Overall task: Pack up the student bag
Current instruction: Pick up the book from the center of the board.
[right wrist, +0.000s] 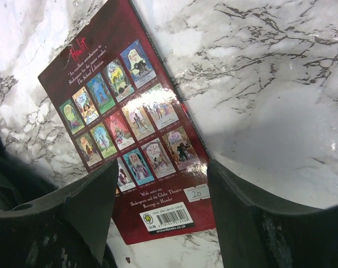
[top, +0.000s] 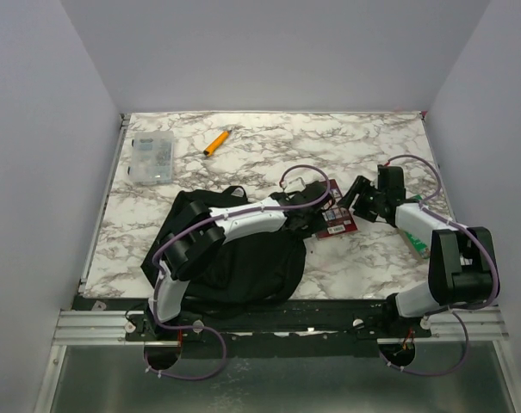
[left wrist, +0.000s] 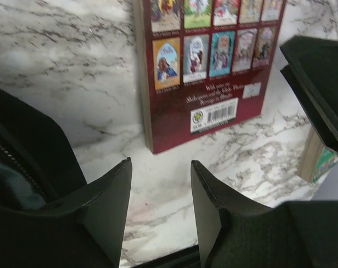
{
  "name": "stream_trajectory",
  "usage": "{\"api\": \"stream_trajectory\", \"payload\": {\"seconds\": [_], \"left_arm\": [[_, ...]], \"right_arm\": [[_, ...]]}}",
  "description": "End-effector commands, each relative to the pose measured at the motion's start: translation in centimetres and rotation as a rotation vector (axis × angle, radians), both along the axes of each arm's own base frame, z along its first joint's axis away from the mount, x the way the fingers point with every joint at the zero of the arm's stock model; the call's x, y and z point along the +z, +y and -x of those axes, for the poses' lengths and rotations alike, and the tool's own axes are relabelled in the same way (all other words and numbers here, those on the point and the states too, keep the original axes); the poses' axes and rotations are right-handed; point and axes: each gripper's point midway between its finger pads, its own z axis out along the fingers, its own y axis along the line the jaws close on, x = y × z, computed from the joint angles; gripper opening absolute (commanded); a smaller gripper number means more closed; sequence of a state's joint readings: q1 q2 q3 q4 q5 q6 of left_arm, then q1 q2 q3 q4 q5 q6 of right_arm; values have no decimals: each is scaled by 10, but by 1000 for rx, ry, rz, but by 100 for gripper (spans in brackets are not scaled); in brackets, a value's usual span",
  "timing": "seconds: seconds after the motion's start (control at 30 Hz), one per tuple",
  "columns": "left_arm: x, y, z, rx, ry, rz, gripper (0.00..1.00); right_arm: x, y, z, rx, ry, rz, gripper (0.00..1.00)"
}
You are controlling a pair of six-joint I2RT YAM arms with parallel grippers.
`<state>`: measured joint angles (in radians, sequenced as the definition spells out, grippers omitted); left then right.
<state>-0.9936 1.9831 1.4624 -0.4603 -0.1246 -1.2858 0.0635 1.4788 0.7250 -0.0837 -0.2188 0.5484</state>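
The student bag is a large black backpack lying flat at the near left of the table, and its edge shows in the left wrist view. A dark red paperback lies back cover up just right of the bag. My left gripper reaches over the bag and hovers short of the book's near edge, open, with only marble between its fingers. My right gripper is open above the barcode end of the book, one finger over the cover, the other off its right edge and nothing gripped.
A clear plastic box and an orange marker lie at the far left. A green-covered item lies under the right arm. The right gripper's black body is close to the left gripper. White walls stand around the table.
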Motion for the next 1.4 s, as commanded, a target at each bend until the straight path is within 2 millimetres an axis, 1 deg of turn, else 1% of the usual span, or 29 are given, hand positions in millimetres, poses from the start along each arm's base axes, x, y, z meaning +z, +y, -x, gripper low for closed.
{"api": "stream_trajectory", "payload": {"seconds": [0.0, 0.1, 0.27, 0.33, 0.47, 0.5, 0.6, 0.63, 0.67, 0.73, 0.77, 0.8, 0.87, 0.93, 1.0, 1.1, 1.17, 1.2, 1.23, 1.3, 1.37], "left_arm": [[-20, 6, -9, 37, 33, -48, 49], [-23, 3, -14, 31, 36, -45, 50], [-26, -12, -18, -10, 62, -11, 51], [-26, -16, -18, -21, 72, 0, 50], [-20, -28, -18, -71, 68, 32, 46], [-16, -31, -16, -93, 79, 51, 45], [1, -30, -21, -110, 25, 61, 40], [8, -31, -22, -124, 3, 70, 35], [15, -32, -23, -142, -22, 81, 33], [25, -33, -28, -175, -66, 89, 27], [28, -31, -30, -179, -73, 91, 21], [30, -30, -30, -185, -78, 101, 18], [30, -27, -31, -186, -71, 120, 7], [27, -23, -32, -182, -58, 136, 1], [25, -21, -33, -177, -48, 150, 0], [26, -19, -33, -176, -42, 172, 0], [29, -19, -33, -179, -45, 183, 0], [29, -20, -33, -181, -47, 187, 0], [30, -20, -33, -183, -46, 191, 0], [30, -21, -32, -187, -42, 198, 0], [28, -21, -31, -195, -38, 200, 0]], "right_arm": [[-9, 7, 2, 42, -2, -31, 68], [-14, 11, 4, 60, 23, -57, 67], [-20, 15, 6, 69, 39, -77, 67], [-21, 17, 7, 74, 47, -85, 67], [-23, 18, 9, 78, 53, -92, 67], [-23, 19, 10, 80, 55, -96, 67], [-24, 22, 13, 90, 64, -113, 67], [-24, 23, 15, 94, 65, -119, 66], [-24, 24, 17, 98, 68, -125, 66], [-24, 25, 20, 99, 71, -135, 66], [-25, 26, 23, 104, 74, -138, 66], [-23, 26, 24, 107, 69, -139, 67], [-19, 23, 25, 97, 62, -125, 67], [-14, 16, 25, 62, 58, -95, 69], [-6, 8, 25, 18, 43, -63, 73], [7, -4, 27, -67, 14, -39, 84], [12, -11, 32, -129, 13, -80, 89], [14, -9, 36, -144, 15, -127, 90], [14, -16, 39, -179, 20, -165, 90], [15, -15, 46, -201, 19, -234, 89], [19, -9, 49, -178, -9, -271, 90]]}}
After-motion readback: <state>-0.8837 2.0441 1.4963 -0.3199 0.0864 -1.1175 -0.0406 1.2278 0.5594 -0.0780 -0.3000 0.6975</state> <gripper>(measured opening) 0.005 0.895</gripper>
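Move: The book lies with its middle about 11 cm ahead of the left hand, 5 cm to its right and 3 cm below; its near-left corner is only some 2 cm ahead and to the right. The black bag's middle is roughly 26 cm to the left hand's left and 4 cm back. From the right hand the book's middle is about 3 cm ahead, 4 cm left and 1 cm lower, while the green book sits some 28 cm right and 1 cm back. The left fingers shut fully on the book's near-left corner and pinch it, after a short dip forward, down and to the right of about 2 cm each way; they then rise about 3 cm with it, still edging forward. The right hand, at the spine side, first shifts some 2 cm left and slightly down, then opens wider and backs off up, back and right. ##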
